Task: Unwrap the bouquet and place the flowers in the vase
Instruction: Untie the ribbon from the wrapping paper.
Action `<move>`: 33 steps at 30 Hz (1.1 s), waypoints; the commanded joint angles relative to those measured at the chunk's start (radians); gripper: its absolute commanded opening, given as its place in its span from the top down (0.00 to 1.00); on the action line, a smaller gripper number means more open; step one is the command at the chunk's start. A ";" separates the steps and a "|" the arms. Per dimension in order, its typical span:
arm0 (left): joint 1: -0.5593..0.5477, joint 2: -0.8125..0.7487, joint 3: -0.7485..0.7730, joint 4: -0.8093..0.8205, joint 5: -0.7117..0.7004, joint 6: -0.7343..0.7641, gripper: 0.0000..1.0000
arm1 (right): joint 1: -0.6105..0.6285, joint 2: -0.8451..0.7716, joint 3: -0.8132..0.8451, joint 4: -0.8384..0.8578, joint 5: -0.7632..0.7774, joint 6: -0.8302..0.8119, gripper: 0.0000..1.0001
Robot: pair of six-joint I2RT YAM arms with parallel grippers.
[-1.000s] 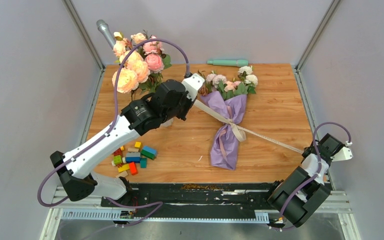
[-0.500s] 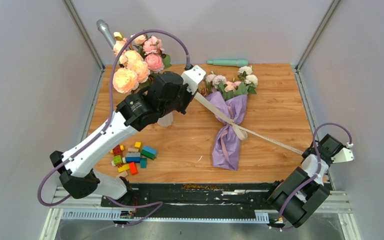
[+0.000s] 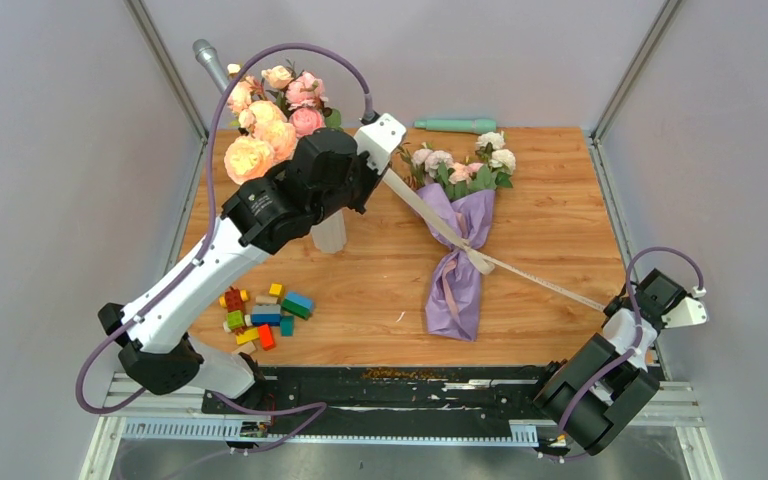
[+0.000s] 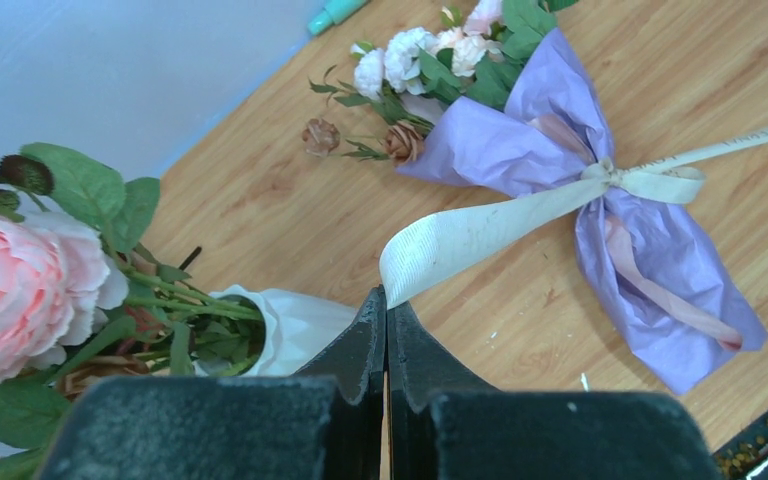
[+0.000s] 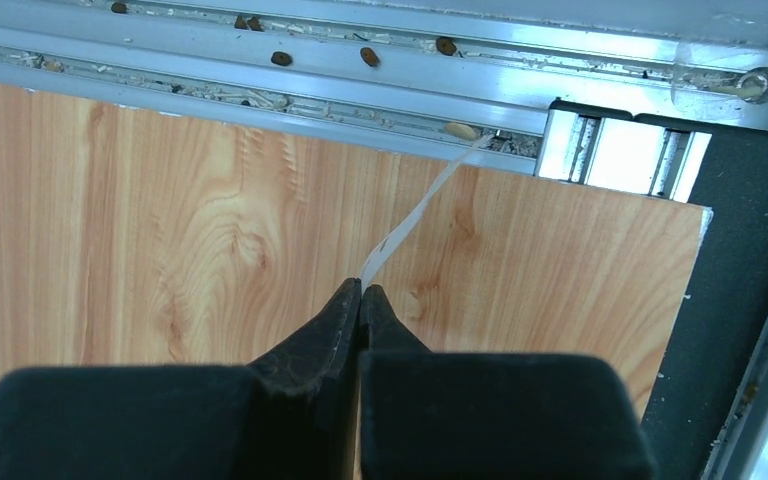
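Note:
The bouquet (image 3: 458, 262) lies in lilac paper at mid-table, its small white and pink flowers (image 3: 463, 161) pointing to the far edge. A beige ribbon (image 3: 538, 282) is knotted round its waist and stretched taut both ways. My left gripper (image 3: 386, 177) is shut on the ribbon's far-left end (image 4: 475, 228), above the table beside the flowers; in the left wrist view its tips (image 4: 387, 300) pinch the ribbon. My right gripper (image 3: 612, 301) is shut on the thin other end (image 5: 415, 215) near the front right corner (image 5: 360, 290). The white ribbed vase (image 3: 329, 233) stands partly hidden under my left arm (image 4: 295, 330).
Large peach and pink blooms (image 3: 265, 130) rise from the vase. Several coloured blocks (image 3: 266, 316) lie front left. A teal tube (image 3: 455, 125) lies at the far edge and a grey rod (image 3: 210, 62) leans in the back left corner. A black strip (image 3: 410, 385) runs along the front edge.
My left arm has risen with the ribbon end, uncovering more of the vase. The ribbon stays taut. The right arm has not moved.

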 commanded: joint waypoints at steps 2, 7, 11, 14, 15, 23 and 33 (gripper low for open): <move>0.021 0.018 0.088 0.005 -0.020 0.047 1.00 | -0.010 -0.007 -0.005 0.007 0.033 0.002 1.00; 0.026 0.043 0.156 0.008 -0.048 0.079 1.00 | -0.012 0.001 -0.004 0.007 0.035 0.004 1.00; 0.029 0.050 0.189 0.027 -0.067 0.104 1.00 | -0.012 0.012 -0.003 0.006 0.039 0.006 1.00; 0.030 0.053 0.213 0.037 -0.086 0.115 1.00 | -0.017 0.021 0.000 -0.005 0.049 0.011 1.00; 0.030 0.054 0.217 0.044 -0.091 0.122 1.00 | -0.019 0.023 0.002 -0.008 0.049 0.012 1.00; 0.035 0.033 0.231 0.104 -0.166 0.158 1.00 | -0.030 0.015 0.001 -0.030 0.079 0.027 1.00; 0.037 -0.013 0.201 0.160 -0.249 0.209 1.00 | -0.037 0.018 0.003 -0.056 0.121 0.051 1.00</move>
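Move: The ribbon's knot, from which both tails are being drawn, lies about 19 cm to the left hand's right, 5 cm ahead and 34 cm below. The vase stands some 13 cm to that hand's left, 7 cm ahead and 28 cm down; the bouquet's flower heads are 19 cm right, about 24 cm ahead and 33 cm down. From the right hand, low near the table's right edge, the knot is roughly 28 cm left, 16 cm ahead and about level. The left hand, fingers still shut on its ribbon tail, goes on climbing about 8 cm, with some 3 cm each forward and to its left, drawing the tail up and away from the knot while its fingertips tip up some 15 degrees and swing slightly counter-clockwise. The right hand keeps its pinch on the other tail and pulls against it, easing about 2 cm back towards its base and a little down, so that the ribbon stays stretched across the wrapped bouquet. ##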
